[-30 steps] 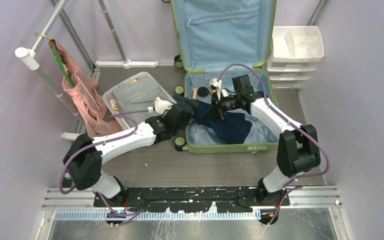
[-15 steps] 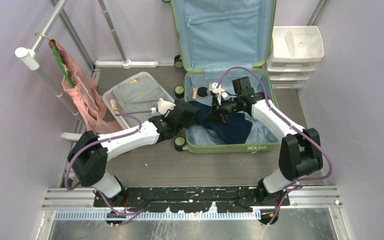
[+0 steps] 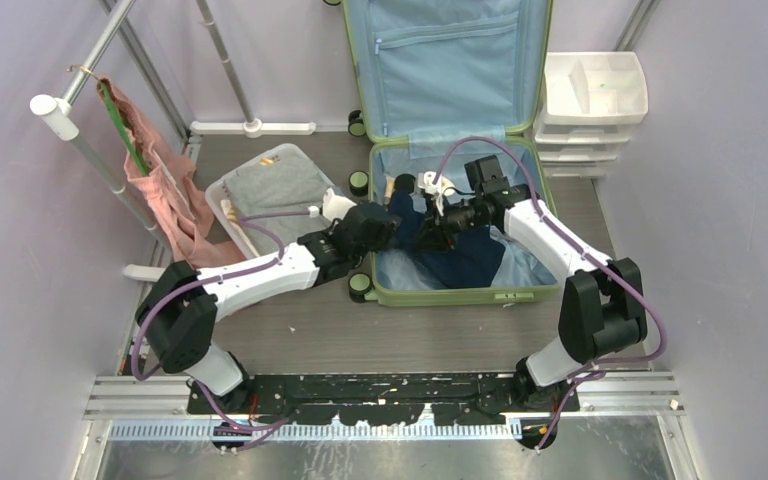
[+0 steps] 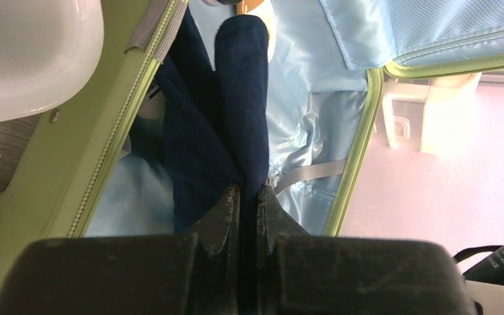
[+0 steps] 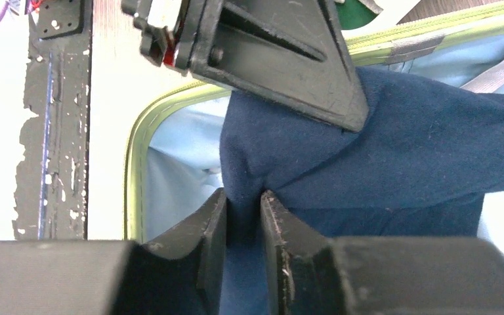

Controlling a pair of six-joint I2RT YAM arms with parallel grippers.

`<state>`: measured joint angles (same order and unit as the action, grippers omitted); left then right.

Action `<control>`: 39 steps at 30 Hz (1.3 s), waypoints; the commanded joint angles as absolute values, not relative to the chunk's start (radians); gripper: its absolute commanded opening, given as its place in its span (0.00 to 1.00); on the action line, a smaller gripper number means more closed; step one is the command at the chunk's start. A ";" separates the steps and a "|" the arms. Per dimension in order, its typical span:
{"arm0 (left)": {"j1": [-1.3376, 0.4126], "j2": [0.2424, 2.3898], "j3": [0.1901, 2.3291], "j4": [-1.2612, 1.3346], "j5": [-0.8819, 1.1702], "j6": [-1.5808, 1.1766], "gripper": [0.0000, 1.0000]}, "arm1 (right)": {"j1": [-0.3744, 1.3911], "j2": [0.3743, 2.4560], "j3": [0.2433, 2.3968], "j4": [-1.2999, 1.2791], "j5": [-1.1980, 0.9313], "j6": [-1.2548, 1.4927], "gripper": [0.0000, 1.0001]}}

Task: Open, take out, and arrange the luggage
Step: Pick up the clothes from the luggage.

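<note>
The light-green luggage [image 3: 450, 296] lies open on the floor, its blue-lined lid [image 3: 450, 60] propped up at the back. A dark navy garment [image 3: 470, 255] lies crumpled in the lower half. My left gripper [image 3: 392, 222] reaches over the suitcase's left rim and is shut on a fold of this garment [image 4: 236, 98]; its jaws [image 4: 248, 190] pinch the cloth. Just to its right, my right gripper [image 3: 430, 225] holds the same garment [image 5: 420, 151], and a ridge of cloth sits between its fingers [image 5: 243, 197]. The two grippers almost touch.
A white plastic bin [image 3: 222, 192] holding grey cloth stands left of the suitcase. A white drawer unit [image 3: 595, 100] stands at the back right. Pink cloth [image 3: 165, 195] hangs on a metal rack at the left. Small bottles [image 3: 400, 185] lie in the suitcase's back left corner.
My left gripper has reached further into the suitcase and closed on the navy garment. The right gripper has shifted slightly toward the front, its jaws a little looser on the cloth.
</note>
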<state>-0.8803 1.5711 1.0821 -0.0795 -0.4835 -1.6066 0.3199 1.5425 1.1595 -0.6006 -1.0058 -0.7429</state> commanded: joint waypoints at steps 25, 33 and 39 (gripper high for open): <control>-0.830 1.489 1.164 0.007 -0.434 -0.870 0.00 | 0.223 1.388 1.232 -0.627 -1.044 -0.661 0.66; -0.776 1.496 1.222 -0.087 -0.330 -0.665 0.00 | 0.204 1.400 1.226 -0.598 -1.050 -0.622 0.67; -0.727 1.472 1.249 -0.137 -0.271 -0.527 0.00 | 0.204 1.420 1.224 -0.598 -1.056 -0.618 0.67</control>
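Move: The left hand already pinches one end of the navy clothes; the white basket's middle lies about 22 cm to its left, 4 cm ahead and some 12 cm below. The black-lidded jar is about 9 cm ahead, 3 cm to the right and 10 cm lower. From the right hand, which also has hold of the cloth, the navy clothes' middle lies roughly 5 cm to the right, 2 cm back and 6 cm below. The right hand spreads its fingers wide and lets go of the navy cloth, lifting nearly 5 cm and then, still rising, drawing off about 3 cm to the right, away from the left gripper. The left hand keeps its pinch and rolls some 50 degrees about its own finger line, left side rising, at first almost in place and then easing left towards the basket and a little forward and up, pulling the gathered cloth along over the luggage's left side. ##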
